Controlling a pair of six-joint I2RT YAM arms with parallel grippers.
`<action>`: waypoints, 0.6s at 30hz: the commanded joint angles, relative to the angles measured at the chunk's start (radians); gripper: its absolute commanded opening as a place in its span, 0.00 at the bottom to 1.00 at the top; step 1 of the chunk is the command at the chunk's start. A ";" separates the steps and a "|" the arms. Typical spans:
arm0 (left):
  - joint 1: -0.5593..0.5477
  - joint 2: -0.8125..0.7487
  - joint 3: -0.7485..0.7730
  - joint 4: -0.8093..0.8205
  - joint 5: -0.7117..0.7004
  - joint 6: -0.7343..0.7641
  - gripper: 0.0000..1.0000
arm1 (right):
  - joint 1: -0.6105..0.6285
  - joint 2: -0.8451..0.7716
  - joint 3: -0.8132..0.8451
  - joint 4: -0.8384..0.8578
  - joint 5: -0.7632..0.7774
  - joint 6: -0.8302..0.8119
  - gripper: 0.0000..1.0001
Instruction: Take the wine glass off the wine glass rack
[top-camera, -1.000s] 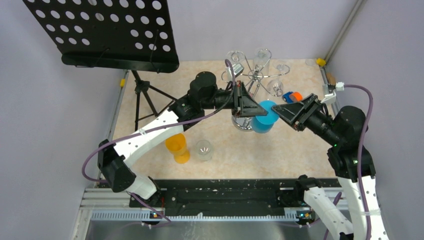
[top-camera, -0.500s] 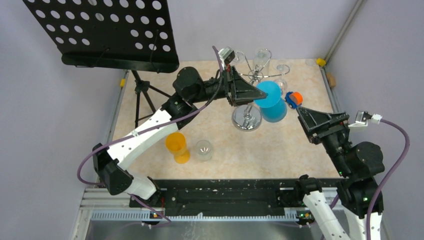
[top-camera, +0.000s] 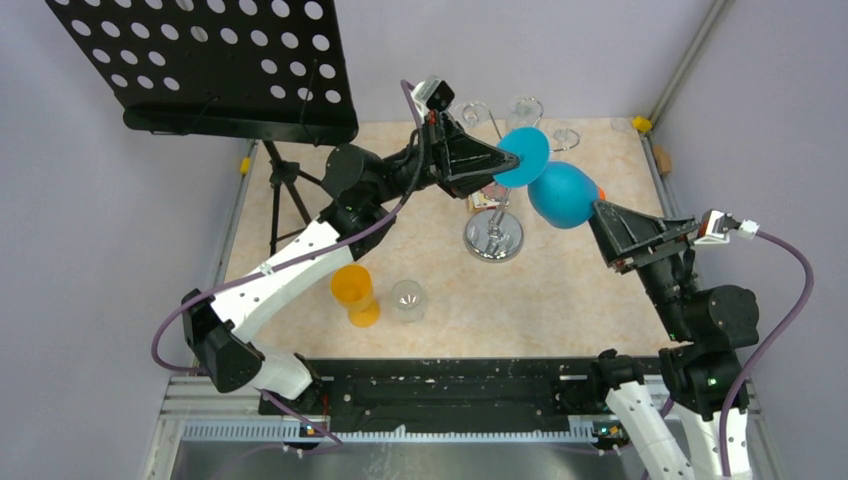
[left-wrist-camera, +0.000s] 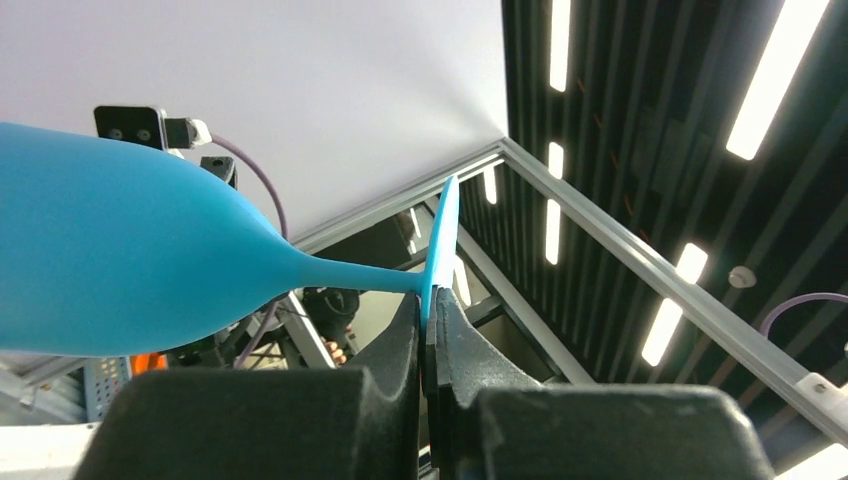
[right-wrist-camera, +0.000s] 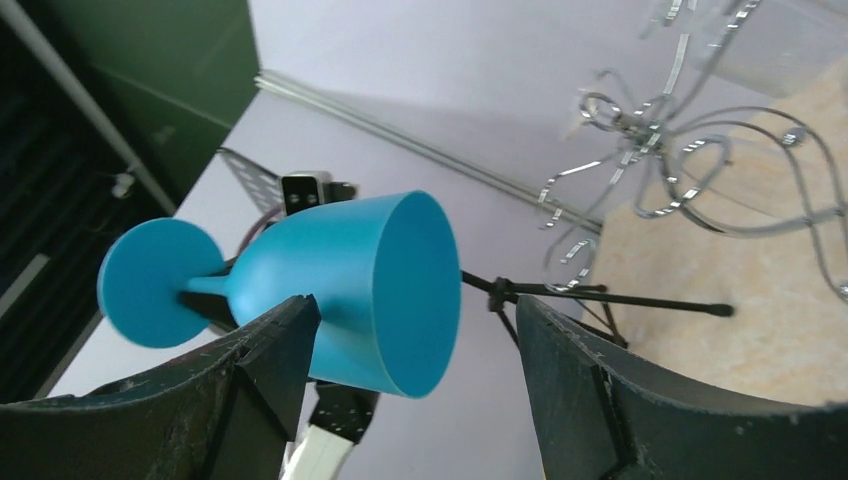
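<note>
The blue wine glass (top-camera: 560, 194) hangs tipped on its side in the air above and to the right of the wine glass rack, a chrome stand on a round shiny base (top-camera: 493, 238). My left gripper (top-camera: 507, 158) is shut on the rim of the glass's round foot (left-wrist-camera: 441, 236), seen edge-on between the fingers (left-wrist-camera: 400, 345). The bowl (left-wrist-camera: 110, 260) points left in the left wrist view. My right gripper (top-camera: 603, 230) stands open at the bowl's mouth. In the right wrist view the bowl (right-wrist-camera: 360, 290) sits by the left finger (right-wrist-camera: 265, 365), and I cannot tell whether they touch. The rack's curled arms (right-wrist-camera: 660, 150) lie beyond.
Clear glasses (top-camera: 524, 108) still hang on the rack's far side. An orange cup (top-camera: 355, 294) and a clear tumbler (top-camera: 407, 299) stand near the front left. A black perforated music stand (top-camera: 215, 60) on a tripod (top-camera: 285, 190) fills the back left. Walls close in on both sides.
The left arm has lifted the blue glass up and back from beside the rack and tipped it sideways. The right gripper opened, pulled back, and now sits at the bowl's mouth.
</note>
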 joint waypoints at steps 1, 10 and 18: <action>-0.002 -0.024 -0.007 0.143 -0.025 -0.084 0.00 | -0.006 0.016 -0.013 0.258 -0.092 0.036 0.74; -0.001 -0.010 -0.001 0.166 -0.025 -0.110 0.00 | -0.007 0.067 -0.020 0.466 -0.197 0.066 0.69; -0.001 -0.006 -0.006 0.167 -0.031 -0.110 0.00 | -0.006 0.101 -0.022 0.581 -0.260 0.091 0.37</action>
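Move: The blue wine glass's bowl is about 3 cm ahead of the open right gripper, 7 cm to its left and 5 cm above it. The glass's foot, already pinched in the left fingers, is some 16 cm left, 5 cm ahead and 14 cm above the right hand. The rack's top is roughly 18 cm ahead, 13 cm left and 12 cm below it. From the left hand, the bowl lies about 3 cm back, 9 cm right and 9 cm down. Raise the right gripper about 7 cm while easing it some 3 cm back and 3 cm left, tipping its fingers up about 20 degrees and turning them left, to meet the mouth of the bowl. Late in the rise, start closing the fingers around the near rim, one inside the mouth and one outside. Keep the left pinch on the foot, lifting about 2 cm and drifting slightly left. ##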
